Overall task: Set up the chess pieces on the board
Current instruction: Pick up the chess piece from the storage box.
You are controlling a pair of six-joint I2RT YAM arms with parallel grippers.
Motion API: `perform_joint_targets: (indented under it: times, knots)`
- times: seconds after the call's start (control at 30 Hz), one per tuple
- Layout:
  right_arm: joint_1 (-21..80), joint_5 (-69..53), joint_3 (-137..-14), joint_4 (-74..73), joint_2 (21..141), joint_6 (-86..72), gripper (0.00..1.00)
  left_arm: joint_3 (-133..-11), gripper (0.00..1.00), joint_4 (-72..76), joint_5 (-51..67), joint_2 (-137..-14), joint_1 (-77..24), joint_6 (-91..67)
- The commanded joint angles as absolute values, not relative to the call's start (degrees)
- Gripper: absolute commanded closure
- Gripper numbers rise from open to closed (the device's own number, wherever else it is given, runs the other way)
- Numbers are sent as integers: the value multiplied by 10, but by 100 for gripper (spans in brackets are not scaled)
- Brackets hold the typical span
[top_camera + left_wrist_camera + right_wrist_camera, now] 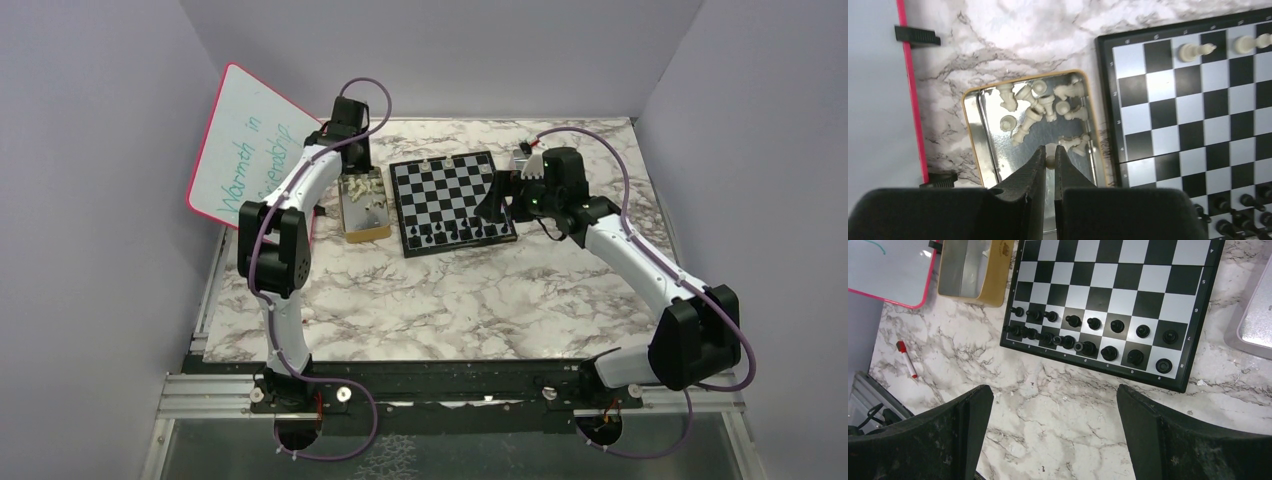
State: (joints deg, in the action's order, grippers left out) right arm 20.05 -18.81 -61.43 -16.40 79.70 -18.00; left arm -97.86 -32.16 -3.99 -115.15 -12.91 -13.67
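Note:
My left gripper [1049, 152] hangs over the gold-rimmed tin tray [970, 130], shut on a small whitish chess piece [1050, 161] that shows between its tips. Several more whitish pieces [1033, 117] lie tumbled in the tray. The board [1198, 125] lies just right of the tray. Three whitish pieces [1195, 51] stand on its far rows. Black pieces [1093, 335] fill its two near rows. My right gripper [1054, 395] is open and holds nothing, above bare marble beside the board's near right edge [497, 200].
A pink-edged whiteboard [250, 150] leans at the back left, just left of the tray. A red marker [907, 359] lies on the marble. A second shiny metal tray [1255, 315] sits to the right of the board.

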Motion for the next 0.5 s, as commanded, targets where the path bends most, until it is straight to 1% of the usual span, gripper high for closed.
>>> perform_joint_targets:
  times: [0.0, 0.3, 0.47]
  knots:
    - [203, -204, -610, -156, 780, -183, 0, -1031, 91, -344, -21, -1127, -150, -142]
    - [203, -200, -607, -159, 774, -184, 0, -1123, 91, -360, -30, -1186, -198, -134]
    - [203, -197, -602, -160, 772, -184, 0, -1175, 91, -361, -43, -1240, -222, -126]
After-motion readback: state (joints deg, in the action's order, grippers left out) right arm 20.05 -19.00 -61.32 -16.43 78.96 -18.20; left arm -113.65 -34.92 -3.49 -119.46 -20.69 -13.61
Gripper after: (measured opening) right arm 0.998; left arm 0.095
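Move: My left hand already holds a white chess piece some 9 cm above the middle of the storage box. The far row of the chess board, where I take it, lies ahead and to the right: its nearest white piece stands about 10 cm ahead and 14 cm right, a second white piece 6 cm farther right and 1 cm farther out. From my idle right hand that nearest piece is roughly 25 cm ahead, 17 cm left and 15 cm lower. I keep the white piece pinched in my left hand and swing it off to the right, gathering speed, about 8 cm from over the storage box towards the board's white pieces. I climb some 6 cm with it, the rise levelling off at the end, and edge slightly forward. My wrist turns a little clockwise and the fingertips tilt up somewhat. ##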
